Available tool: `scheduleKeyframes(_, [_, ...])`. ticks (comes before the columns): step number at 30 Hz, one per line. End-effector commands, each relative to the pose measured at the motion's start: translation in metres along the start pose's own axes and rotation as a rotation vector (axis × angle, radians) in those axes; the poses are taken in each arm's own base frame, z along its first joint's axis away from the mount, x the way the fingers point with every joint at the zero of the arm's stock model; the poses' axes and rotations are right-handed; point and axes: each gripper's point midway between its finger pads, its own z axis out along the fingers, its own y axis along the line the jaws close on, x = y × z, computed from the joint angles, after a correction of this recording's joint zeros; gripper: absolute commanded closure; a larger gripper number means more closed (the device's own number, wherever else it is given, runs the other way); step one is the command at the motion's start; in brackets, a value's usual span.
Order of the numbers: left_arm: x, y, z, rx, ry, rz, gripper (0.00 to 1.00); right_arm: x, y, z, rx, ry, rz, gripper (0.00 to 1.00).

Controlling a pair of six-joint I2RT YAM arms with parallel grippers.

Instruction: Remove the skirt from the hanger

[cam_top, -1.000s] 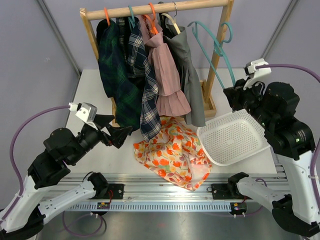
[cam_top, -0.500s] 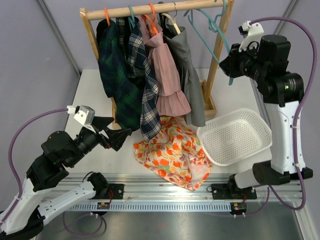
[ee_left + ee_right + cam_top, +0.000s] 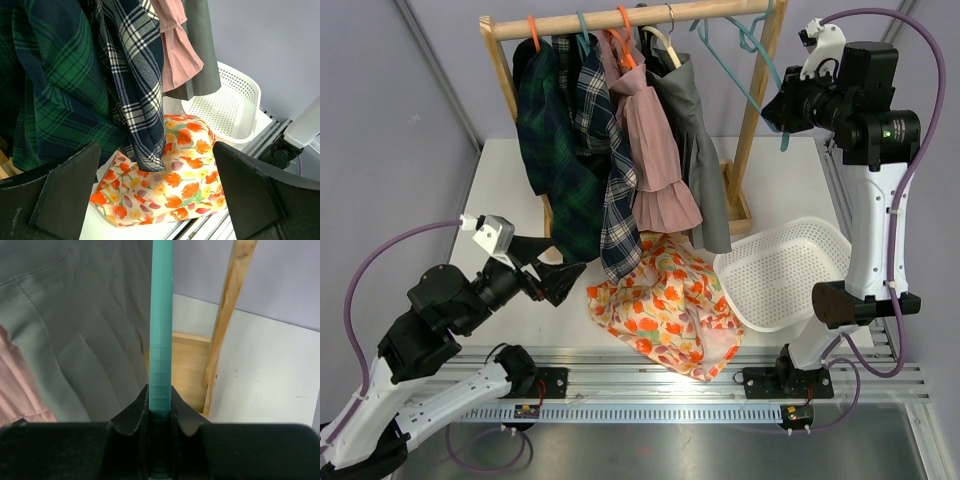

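Observation:
The floral orange-and-yellow skirt (image 3: 665, 305) lies crumpled on the table in front of the rack, off any hanger; the left wrist view shows it (image 3: 175, 185) below my fingers. My right gripper (image 3: 782, 105) is raised by the rack's right post and shut on the bare teal hanger (image 3: 732, 68), whose hook end is up at the rail. In the right wrist view the teal bar (image 3: 161, 340) runs straight up from between the jaws of that gripper (image 3: 161, 405). My left gripper (image 3: 565, 275) hangs wide open left of the skirt, holding nothing.
A wooden rack (image 3: 620, 20) carries a green plaid garment (image 3: 550, 150), a navy plaid one (image 3: 610, 190), a pink one (image 3: 655, 160) and a grey one (image 3: 705, 160). A white perforated basket (image 3: 790, 275) sits right of the skirt.
My right arm has carried the teal hanger about level back to the right end of the rail. The left gripper has barely shifted.

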Motion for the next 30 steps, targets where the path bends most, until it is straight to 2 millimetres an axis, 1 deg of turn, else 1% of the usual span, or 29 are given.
scheduleKeyframes(1, [-0.01, -0.01, 0.001, 0.052, -0.046, -0.016, 0.01, -0.011, -0.004, 0.002, -0.025, -0.03, -0.018, 1.0])
scheduleKeyframes(3, [-0.008, -0.01, 0.002, 0.054, -0.043, -0.019, 0.01, -0.01, -0.01, 0.004, -0.02, -0.028, -0.02, 1.0])
scheduleKeyframes(7, [-0.006, -0.011, 0.002, 0.059, -0.036, -0.021, 0.01, -0.001, -0.018, 0.017, -0.024, 0.007, -0.024, 1.0])
scheduleKeyframes(10, [-0.004, -0.011, 0.003, 0.059, -0.031, -0.026, 0.01, 0.001, -0.023, 0.021, -0.024, 0.015, -0.02, 1.0])
scheduleKeyframes(13, [-0.002, -0.012, 0.005, 0.063, -0.029, -0.03, 0.01, 0.005, -0.025, 0.022, -0.032, 0.028, -0.018, 1.0])
scheduleKeyframes(16, [-0.001, -0.013, 0.007, 0.067, -0.026, -0.031, 0.01, 0.004, -0.029, 0.023, -0.029, 0.021, -0.012, 1.0])
scheduleKeyframes(18, [-0.002, -0.013, 0.008, 0.071, -0.026, -0.031, 0.01, -0.003, -0.03, 0.021, -0.026, 0.001, -0.014, 1.0])
scheduleKeyframes(19, [-0.001, -0.014, 0.009, 0.073, -0.024, -0.031, 0.01, -0.002, -0.032, 0.024, -0.026, 0.004, -0.012, 1.0])
scheduleKeyframes(20, [-0.002, -0.014, 0.01, 0.075, -0.024, -0.03, 0.01, -0.005, -0.032, 0.023, -0.027, -0.002, -0.015, 1.0])
scheduleKeyframes(21, [-0.001, -0.015, 0.011, 0.078, -0.018, -0.029, 0.01, -0.003, -0.034, 0.027, -0.026, 0.005, -0.013, 1.0])
scheduleKeyframes(25, [0.001, -0.017, 0.013, 0.085, -0.011, -0.032, 0.01, 0.003, -0.031, 0.033, -0.054, 0.024, -0.013, 1.0])
scheduleKeyframes(30, [0.004, -0.017, 0.014, 0.088, -0.005, -0.039, 0.01, 0.008, -0.029, 0.033, -0.078, 0.045, -0.035, 1.0])
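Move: From the right gripper, which already holds the empty teal hanger by one end, the rail near its right end lies roughly 16 cm ahead, 3 cm left and 6 cm above. The rack's right upright stands about 15 cm ahead, level sideways, its middle some 20 cm below; the grey garment hangs 13 cm ahead, 15 cm left and 15 cm below. From the idle left gripper that rail spot is about 40 cm ahead, 33 cm right and 15 cm above. Ease the right gripper forward about 5 cm towards the rail while sinking about 4 cm, drifting a little right, to bring the hanger's hook down over the rail beside the right upright. Go forward and down, pause briefly in the middle, then go on the same way, tipping the fingers some 5 degrees down and keeping the pinch on the hanger. ##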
